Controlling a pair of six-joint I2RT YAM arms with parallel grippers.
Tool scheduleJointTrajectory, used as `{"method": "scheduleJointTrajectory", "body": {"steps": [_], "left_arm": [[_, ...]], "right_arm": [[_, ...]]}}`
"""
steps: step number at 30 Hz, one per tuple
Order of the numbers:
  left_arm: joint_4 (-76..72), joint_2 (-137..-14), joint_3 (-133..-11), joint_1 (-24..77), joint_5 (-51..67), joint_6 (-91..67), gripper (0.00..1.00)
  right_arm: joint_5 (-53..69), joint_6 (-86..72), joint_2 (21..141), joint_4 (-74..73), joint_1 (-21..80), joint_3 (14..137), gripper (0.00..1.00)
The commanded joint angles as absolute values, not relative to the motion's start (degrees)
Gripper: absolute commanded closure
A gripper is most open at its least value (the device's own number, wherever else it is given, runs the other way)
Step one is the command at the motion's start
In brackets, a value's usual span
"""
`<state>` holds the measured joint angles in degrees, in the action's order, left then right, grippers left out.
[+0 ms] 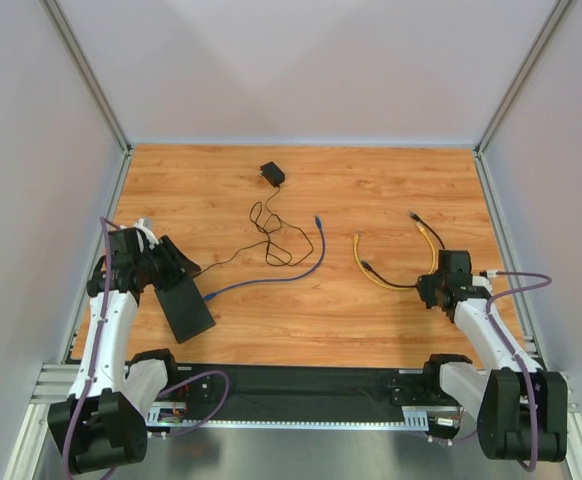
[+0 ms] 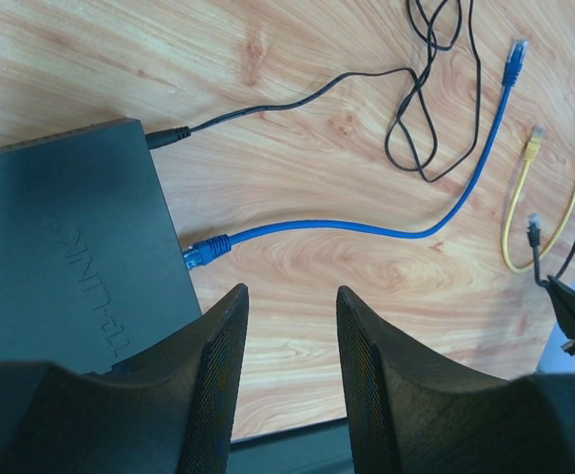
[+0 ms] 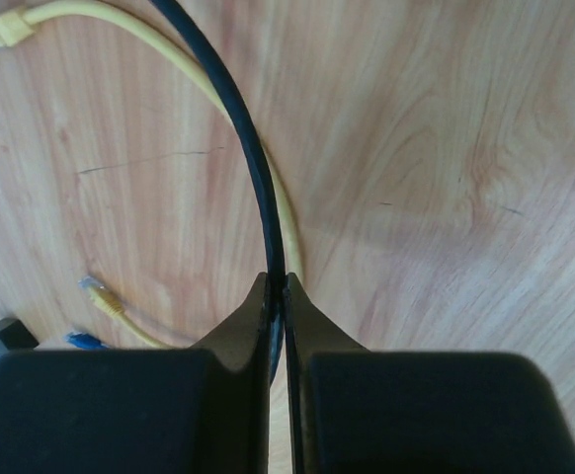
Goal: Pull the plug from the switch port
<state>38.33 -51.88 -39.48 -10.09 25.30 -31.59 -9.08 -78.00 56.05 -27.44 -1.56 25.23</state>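
The switch is a flat black box lying at the left of the table. A blue plug sits in its narrow edge, and its blue cable curves away to the right. A thin black lead's plug enters the same edge further along. My left gripper is open over bare wood just short of the blue plug, its left finger over the switch's corner. My right gripper is shut on a black cable at the right of the table.
A small black adapter block lies at the back, its thin lead looped mid-table. The blue cable's free end rests near the middle. A yellow cable lies beside the right gripper. Grey walls enclose the table on three sides.
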Motion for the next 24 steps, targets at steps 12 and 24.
{"method": "scheduleJointTrajectory", "body": {"steps": [12, 24], "left_arm": [[39.63, -50.8, -42.62, -9.84, 25.58, -30.32, 0.52], [43.42, -45.09, -46.76, -9.84, 22.15, -27.95, 0.52]], "right_arm": [[-6.68, -69.09, 64.6, -20.56, -0.97, 27.24, 0.76], [-10.63, -44.93, 55.1, -23.11, 8.57, 32.6, 0.45]]}}
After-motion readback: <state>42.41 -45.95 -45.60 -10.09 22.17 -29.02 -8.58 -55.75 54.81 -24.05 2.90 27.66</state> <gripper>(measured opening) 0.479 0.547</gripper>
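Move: The right gripper holds the black cable by its middle, some 3 cm above the table; the yellow cable's bend, where it is being laid, is about 2 cm ahead and 1 cm left. The near black plug is roughly 9 cm ahead and 12 cm left, the nearer yellow plug about 17 ahead and 15 left. From the left gripper, the switch lies about 5 cm left, 1 cm back and 11 cm below; the blue plug about 2 cm ahead, straight across, 12 cm below. Lower the right gripper about 2.5 cm with the black cable still pinched, opening the fingers on the way down so the cable is let go along the yellow cable's bend. Then lift off some 4.5 cm, swinging the hand counter-clockwise and easing forward and left, fingers opening on to about half. Late on, raise the open left gripper about 5 cm, up and away from the switch. ##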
